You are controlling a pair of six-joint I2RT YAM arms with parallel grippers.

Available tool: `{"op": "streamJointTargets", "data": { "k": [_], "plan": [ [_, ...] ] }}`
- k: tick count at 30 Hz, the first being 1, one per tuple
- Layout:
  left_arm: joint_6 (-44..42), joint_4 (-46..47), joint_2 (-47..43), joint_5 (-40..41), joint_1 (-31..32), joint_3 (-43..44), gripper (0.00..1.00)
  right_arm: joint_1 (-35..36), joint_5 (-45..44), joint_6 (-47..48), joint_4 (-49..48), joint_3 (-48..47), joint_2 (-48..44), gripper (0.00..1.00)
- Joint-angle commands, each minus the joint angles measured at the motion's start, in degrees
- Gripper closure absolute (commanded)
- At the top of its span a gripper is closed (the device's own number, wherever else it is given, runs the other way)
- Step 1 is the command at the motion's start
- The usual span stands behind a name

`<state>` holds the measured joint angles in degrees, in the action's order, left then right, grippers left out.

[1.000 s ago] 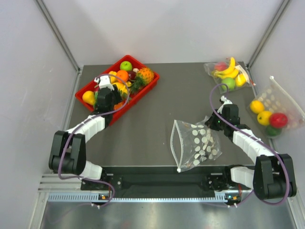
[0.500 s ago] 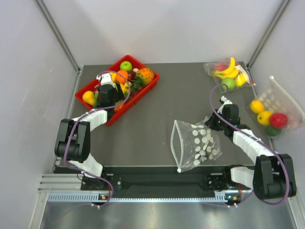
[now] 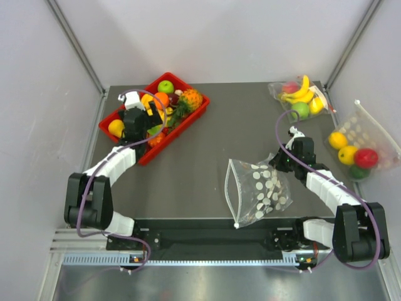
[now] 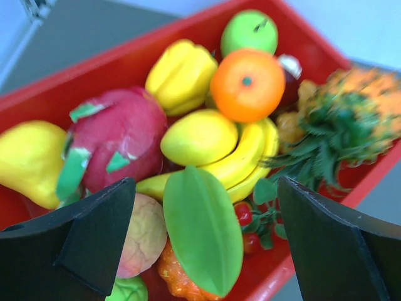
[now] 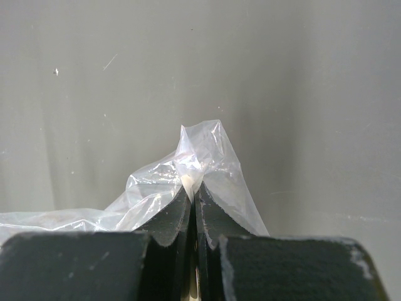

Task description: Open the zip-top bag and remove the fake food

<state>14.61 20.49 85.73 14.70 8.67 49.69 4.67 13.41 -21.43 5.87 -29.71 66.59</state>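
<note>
The zip-top bag (image 3: 258, 188) lies flat mid-table, dotted, with its white zip strip (image 3: 228, 188) along the left edge. No fruit shows inside it. My right gripper (image 3: 280, 162) is shut on the bag's far right corner. In the right wrist view the clear plastic (image 5: 210, 157) bunches up out of the shut gripper (image 5: 193, 189). My left gripper (image 3: 149, 120) hangs open over the red tray. In the left wrist view that gripper (image 4: 205, 188) is spread wide and holds nothing. Below it lie fake food pieces: a pinkish peach (image 4: 143, 235), a green ball (image 4: 128, 290) and an orange one (image 4: 177, 280), half hidden under a green star fruit (image 4: 203, 226).
The red tray (image 3: 190, 118) at the back left is piled with plastic fruit, among them a pineapple (image 4: 351, 106), bananas (image 4: 241, 160) and a dragon fruit (image 4: 116, 135). A banana-and-apple bag (image 3: 301, 94) sits at the back right. A bigger dotted fruit bag (image 3: 354, 150) lies against the right wall.
My left gripper has opened wide over the red tray and drawn back a little to the left. The right gripper and the bag have not moved.
</note>
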Motion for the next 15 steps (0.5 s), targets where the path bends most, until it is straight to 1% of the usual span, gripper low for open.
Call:
{"op": "streamJointTargets", "data": {
  "k": [1,2,5,6,7,8,10,11,13,14,15],
  "plan": [
    [-1.08,0.34,-7.75,1.12,0.47,-0.56,0.01,-1.06,0.74,0.95,-0.51,-1.93,-0.23,1.00],
    [-1.25,0.25,-8.73,1.12,0.91,-0.82,0.01,-1.06,0.83,0.95,-0.33,-2.01,-0.23,1.00],
    [-6.51,1.47,-12.51,4.97,6.52,-1.44,0.01,-1.15,0.74,1.04,0.19,-2.80,-0.14,1.00],
    [-10.53,2.00,-14.09,7.77,11.50,-1.35,0.01,-1.06,0.74,1.30,0.37,-3.15,-0.05,1.00],
    [-12.22,2.18,-14.71,8.58,13.98,-1.09,0.01,-1.06,0.74,1.30,0.46,-3.33,0.03,1.00],
    [-13.46,2.18,-15.33,8.68,18.53,-0.91,0.01,-1.06,0.74,1.22,0.63,-3.51,0.12,1.00],
    [-16.10,2.01,-17.08,7.80,22.95,-1.17,0.01,-1.06,0.83,1.13,0.64,-3.95,0.21,1.00],
    [-16.54,1.84,-17.61,7.63,26.98,-1.52,0.01,-1.06,0.92,1.04,0.55,-4.03,0.21,1.00],
    [-16.98,1.13,-19.20,5.62,30.52,-3.19,0.02,-1.06,1.00,0.87,0.64,-4.56,0.38,0.99],
    [-16.90,1.04,-19.72,4.65,33.93,-4.15,0.02,-1.15,1.00,0.95,0.72,-4.82,0.47,0.99],
    [-16.11,1.13,-20.95,4.12,35.79,-6.69,0.03,-1.06,1.09,0.95,0.81,-5.35,0.65,0.98]
  ]
}}
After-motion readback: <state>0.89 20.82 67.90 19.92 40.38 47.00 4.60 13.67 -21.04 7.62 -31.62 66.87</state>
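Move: The zip-top bag, its middle roughly 40 cm to the right and 27 cm back of the left hand and about 16 cm lower, looks empty. The green mango, already free, lies in the red tray some 10 cm under that hand and about 1 cm back and 1 cm left; the pineapple is about 9 cm ahead, 11 cm right and 12 cm below. From the right hand, the bag's middle is roughly 5 cm left, 11 cm back and 5 cm down. Up first, then sweeping right and back, the left arm leaves the mango and the tray, with its empty fingers wide open, rising about 11 cm while going some 18 cm right and 11 cm back towards the bag. Its wrist swings clockwise and tips the fingers up to nearly level. The right hand keeps its pinch on the bag's corner, barely rising. ##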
